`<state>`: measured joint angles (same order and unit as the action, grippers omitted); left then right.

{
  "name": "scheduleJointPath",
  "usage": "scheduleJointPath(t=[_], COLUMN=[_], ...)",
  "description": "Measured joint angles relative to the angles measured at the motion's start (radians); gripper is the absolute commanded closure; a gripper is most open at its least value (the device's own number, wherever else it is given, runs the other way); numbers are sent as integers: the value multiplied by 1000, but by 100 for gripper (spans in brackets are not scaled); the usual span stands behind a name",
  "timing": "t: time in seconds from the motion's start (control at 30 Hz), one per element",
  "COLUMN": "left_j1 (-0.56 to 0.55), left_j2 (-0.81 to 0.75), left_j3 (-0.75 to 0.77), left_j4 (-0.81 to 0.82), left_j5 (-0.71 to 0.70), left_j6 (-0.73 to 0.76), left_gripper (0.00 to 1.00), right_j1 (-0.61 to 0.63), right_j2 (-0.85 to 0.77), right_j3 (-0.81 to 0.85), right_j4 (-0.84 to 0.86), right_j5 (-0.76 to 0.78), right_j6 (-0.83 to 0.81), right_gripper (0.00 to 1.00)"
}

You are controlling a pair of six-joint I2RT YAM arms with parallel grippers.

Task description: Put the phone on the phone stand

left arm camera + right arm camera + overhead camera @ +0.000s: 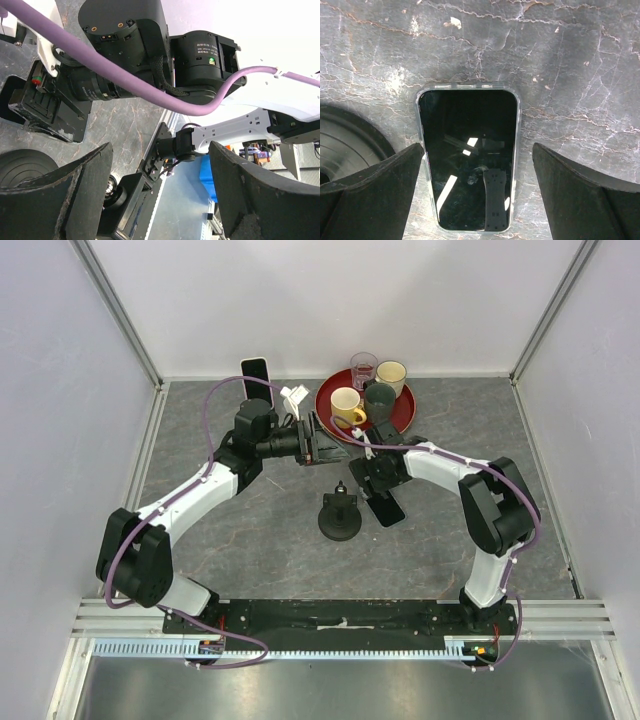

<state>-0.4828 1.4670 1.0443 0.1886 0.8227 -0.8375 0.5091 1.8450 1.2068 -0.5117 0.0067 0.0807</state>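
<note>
A black-screened phone (467,160) in a clear case lies flat on the grey table, also seen in the top view as the phone (386,508). My right gripper (477,200) hovers over it, open, with one finger on each side of the phone's lower half and not touching it. The black phone stand (340,518) stands just left of the phone; its round base (345,145) shows at the left edge of the right wrist view. My left gripper (325,445) is open and empty, held above the table behind the stand (117,195).
A red tray (400,418) with several cups sits at the back right. A second phone (256,380) leans on the back wall. Walls enclose the table on three sides.
</note>
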Motion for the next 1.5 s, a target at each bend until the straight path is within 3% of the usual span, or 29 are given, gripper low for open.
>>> scheduleJointPath(t=[0.6,0.83,1.1,1.17,1.2,1.37,1.4,1.43,1.5], left_j1=[2,4,4,4,4,4,4,4,4], left_j2=[12,13,13,13,14,14,14,14,14], left_j3=[-4,-4,-4,-4,-5,-5,-5,-6,-8], left_j4=[31,43,52,53,53,53,54,54,53], left_j5=[26,26,28,30,32,37,37,37,37], left_j6=[-19,-30,-37,-38,-40,-45,-45,-45,-45], left_gripper=[17,17,17,17,17,17,17,17,17], right_j1=[15,31,37,37,37,41,41,41,42], right_j2=[-10,21,60,65,70,92,93,93,89], right_j3=[-60,-16,46,55,62,93,95,95,91], right_j4=[67,17,-60,-72,-80,-112,-113,-113,-108], right_j5=[-20,17,33,34,34,37,37,37,41], right_j6=[-22,-21,1,3,3,7,9,10,13], right_gripper=[2,11,5,10,24,59,77,88,100])
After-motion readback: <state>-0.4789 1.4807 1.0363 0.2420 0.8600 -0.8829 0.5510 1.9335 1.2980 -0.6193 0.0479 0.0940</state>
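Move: The right hand hovers astride the phone's outer half; the phone's middle is about 3 cm back, 1 cm right and 2 cm below. The phone stand is some 11 cm left of that hand and 8 cm back, and the red tray about 27 cm ahead and 3 cm left. From the left hand, the phone is roughly 15 cm right, level fore and aft, and 24 cm below. The right hand sinks about 1 cm, easing slightly back and left, and closes partway to pinch the phone's long edges. ##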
